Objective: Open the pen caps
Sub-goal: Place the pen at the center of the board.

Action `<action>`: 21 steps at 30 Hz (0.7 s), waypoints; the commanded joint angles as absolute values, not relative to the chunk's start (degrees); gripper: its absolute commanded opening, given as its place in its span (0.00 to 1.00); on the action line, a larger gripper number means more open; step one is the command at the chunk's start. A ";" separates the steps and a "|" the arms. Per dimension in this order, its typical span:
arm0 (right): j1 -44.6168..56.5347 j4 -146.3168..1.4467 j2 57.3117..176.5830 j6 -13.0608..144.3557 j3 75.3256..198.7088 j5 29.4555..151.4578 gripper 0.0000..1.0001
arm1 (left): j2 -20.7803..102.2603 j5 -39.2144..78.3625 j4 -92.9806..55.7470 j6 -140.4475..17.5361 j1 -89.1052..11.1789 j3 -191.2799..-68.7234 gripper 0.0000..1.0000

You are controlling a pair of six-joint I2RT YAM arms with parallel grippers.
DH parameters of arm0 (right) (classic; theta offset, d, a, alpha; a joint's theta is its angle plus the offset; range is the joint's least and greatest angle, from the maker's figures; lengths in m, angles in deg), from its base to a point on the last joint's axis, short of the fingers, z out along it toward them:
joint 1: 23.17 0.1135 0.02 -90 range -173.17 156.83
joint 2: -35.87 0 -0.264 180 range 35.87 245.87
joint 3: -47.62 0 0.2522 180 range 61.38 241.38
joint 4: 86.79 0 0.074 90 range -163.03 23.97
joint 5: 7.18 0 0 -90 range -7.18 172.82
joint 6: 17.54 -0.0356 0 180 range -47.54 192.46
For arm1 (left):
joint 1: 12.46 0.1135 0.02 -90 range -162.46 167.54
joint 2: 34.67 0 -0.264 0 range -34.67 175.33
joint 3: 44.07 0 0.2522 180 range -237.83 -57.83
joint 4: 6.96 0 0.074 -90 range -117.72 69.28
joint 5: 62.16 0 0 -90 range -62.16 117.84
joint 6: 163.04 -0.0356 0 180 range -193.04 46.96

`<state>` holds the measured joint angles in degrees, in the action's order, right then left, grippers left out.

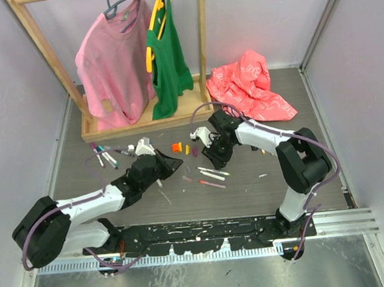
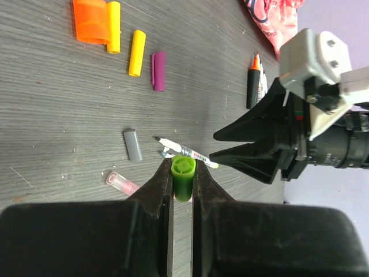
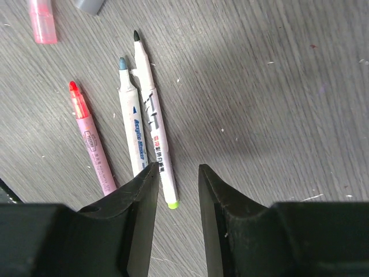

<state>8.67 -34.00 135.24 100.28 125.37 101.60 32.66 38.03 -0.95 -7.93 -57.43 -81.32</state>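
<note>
My left gripper (image 2: pixel 183 167) is shut on a green pen cap (image 2: pixel 183 180), held well above the table. Beyond its tips lies a white pen (image 2: pixel 188 153) with a dark tip bared. My right gripper (image 3: pixel 177 170) stands open over that same white pen (image 3: pixel 153 112), whose green end shows between the fingers on the table. Beside it lie a blue-tipped pen (image 3: pixel 130 130) and a pink pen (image 3: pixel 92 144), both uncapped. Loose caps lie farther back: orange (image 2: pixel 91 22), yellow (image 2: pixel 136 52), purple (image 2: pixel 158 70), grey (image 2: pixel 132 144) and pink (image 2: pixel 121 183). In the top view both grippers, left (image 1: pixel 173 163) and right (image 1: pixel 211 159), are apart over mid-table.
A black highlighter with an orange tip bared lies beyond the right gripper. More pens (image 1: pixel 103 155) sit at the left. A wooden rack (image 1: pixel 111 126) with a pink shirt and a green top stands at the back, and red cloth (image 1: pixel 251 86) lies back right.
</note>
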 commanded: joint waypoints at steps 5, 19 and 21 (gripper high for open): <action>7.23 -34.75 130.25 100.85 126.42 105.07 0.40 | 37.51 40.50 -1.65 -8.57 -59.14 -87.41 0.00; 0.78 -36.39 122.03 99.95 125.66 107.75 0.42 | 49.06 51.71 -22.67 2.89 -63.06 -100.96 0.00; 0.12 -36.77 121.47 99.60 125.59 107.39 0.42 | 51.17 51.11 -22.93 3.08 -63.21 -102.46 0.00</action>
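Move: My left hand holds the green cap about 10 cm above the table; the board centre it is bound for is marked by the grey cap, roughly 2 cm ahead and 2 cm right of it. The pink cap lies about 1 cm back and 1 cm right of my left hand, the purple cap 9 cm ahead and 4 cm right. From my open right hand, the green-ended white pen's middle is some 2 cm left, 1 cm back and 2 cm below. I lift my open right hand clear of the white pen it has already released, up about 6 cm and then also forward and a bit right, fingers still parted. Meanwhile my left hand keeps its pinch on the green cap and carries it right, forward and down, some 4 to 5 cm in all, the descent coming late as the wrist tips the fingers more steeply towards the table beside the grey cap. ##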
